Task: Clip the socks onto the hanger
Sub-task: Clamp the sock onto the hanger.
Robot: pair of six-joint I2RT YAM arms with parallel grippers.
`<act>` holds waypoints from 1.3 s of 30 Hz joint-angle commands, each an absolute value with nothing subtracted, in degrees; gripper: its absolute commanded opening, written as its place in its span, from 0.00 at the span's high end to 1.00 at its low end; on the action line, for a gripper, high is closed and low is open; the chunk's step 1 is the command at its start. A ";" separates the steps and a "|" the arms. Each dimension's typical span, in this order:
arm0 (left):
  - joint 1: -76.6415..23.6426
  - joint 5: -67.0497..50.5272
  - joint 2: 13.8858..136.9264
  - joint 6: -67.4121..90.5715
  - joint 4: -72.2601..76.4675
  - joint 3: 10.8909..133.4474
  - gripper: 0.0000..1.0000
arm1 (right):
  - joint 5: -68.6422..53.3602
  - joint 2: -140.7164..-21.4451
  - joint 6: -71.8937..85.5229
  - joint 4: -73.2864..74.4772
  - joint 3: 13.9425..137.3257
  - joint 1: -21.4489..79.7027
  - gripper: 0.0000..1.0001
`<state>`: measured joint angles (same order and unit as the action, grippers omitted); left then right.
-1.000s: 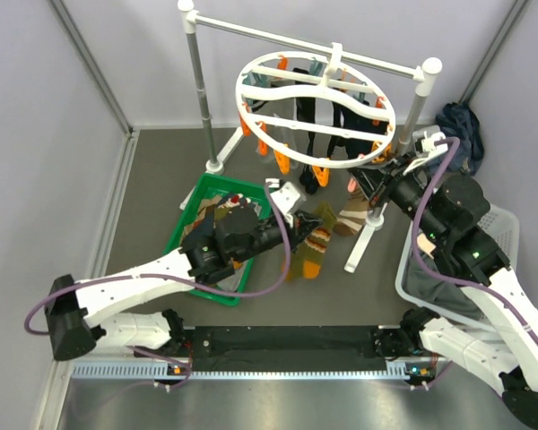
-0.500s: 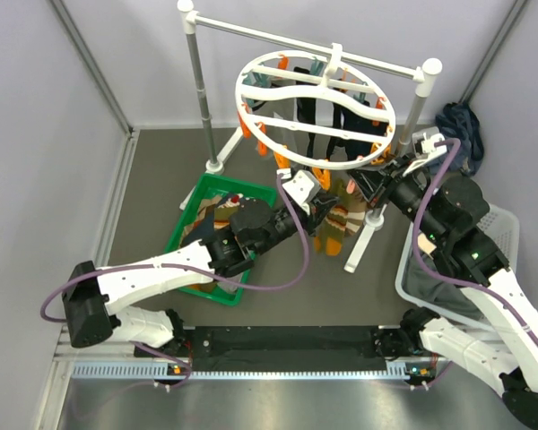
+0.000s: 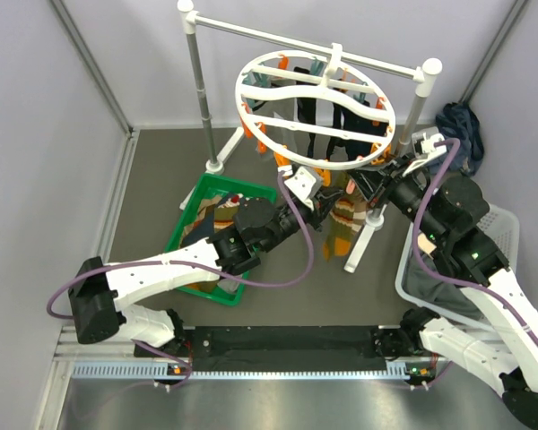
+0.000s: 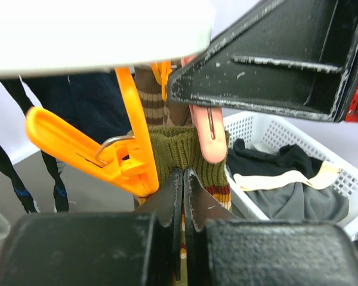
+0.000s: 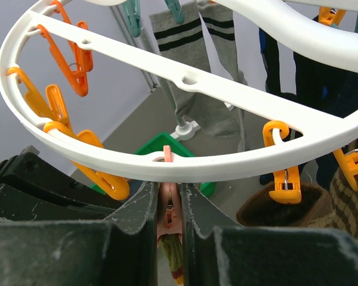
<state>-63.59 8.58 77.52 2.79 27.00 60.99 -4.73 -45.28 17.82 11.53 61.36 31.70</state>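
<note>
The hanger (image 3: 251, 97) is a white ring hung from a rail, with orange clips and several socks pinned to it. My left gripper (image 3: 327, 199) is shut on the olive cuff of a brown-and-orange striped sock (image 3: 341, 224), which it holds up under the ring's front rim. In the left wrist view the cuff (image 4: 185, 146) sits right against a pink clip (image 4: 210, 140), beside an orange clip (image 4: 128, 161). My right gripper (image 5: 170, 190) is shut on that pink clip (image 5: 170, 208) just below the rim (image 5: 197, 167), squeezing it. The sock's cuff shows under the clip.
A green tray (image 3: 211, 193) holding more socks lies on the floor to the left. A white lattice basket (image 3: 502, 224) of dark cloth stands at the right, and a dark bundle (image 3: 462, 125) behind it. The stand's foot (image 3: 359, 251) lies just beneath the sock.
My left arm has carried the striped sock a little way up and right to the ring's front rim, next to the right gripper. The right arm has stayed still.
</note>
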 commanded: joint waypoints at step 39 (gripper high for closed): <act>-63.63 13.97 71.46 3.08 34.45 57.84 0.26 | -4.31 -43.86 17.84 12.57 61.26 31.55 0.42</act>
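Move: The squeezed pink clip on the hanger's rim sits roughly 2 cm to the right of the left hand point, 1 cm ahead and 3 cm above; the left fingers already hold the striped olive sock there. From the right hand, whose fingers pinch the clip, it is straight ahead 0 cm, level sideways and about 1 cm down. One orange clip hangs about 5 cm left and 1 cm back of the pink one, another some 4 cm right and 3 cm farther out. Ease the left gripper up about 1 cm, keeping its pinch on the sock's cuff at the pink clip, while the right hand stays put and opens about halfway to let the clip spring shut. Sink the right hand about 1 cm as it spreads around the clip, then open the left fingers wide and lift them another 1 cm, drifting left by about 1.5 cm, off the sock. ##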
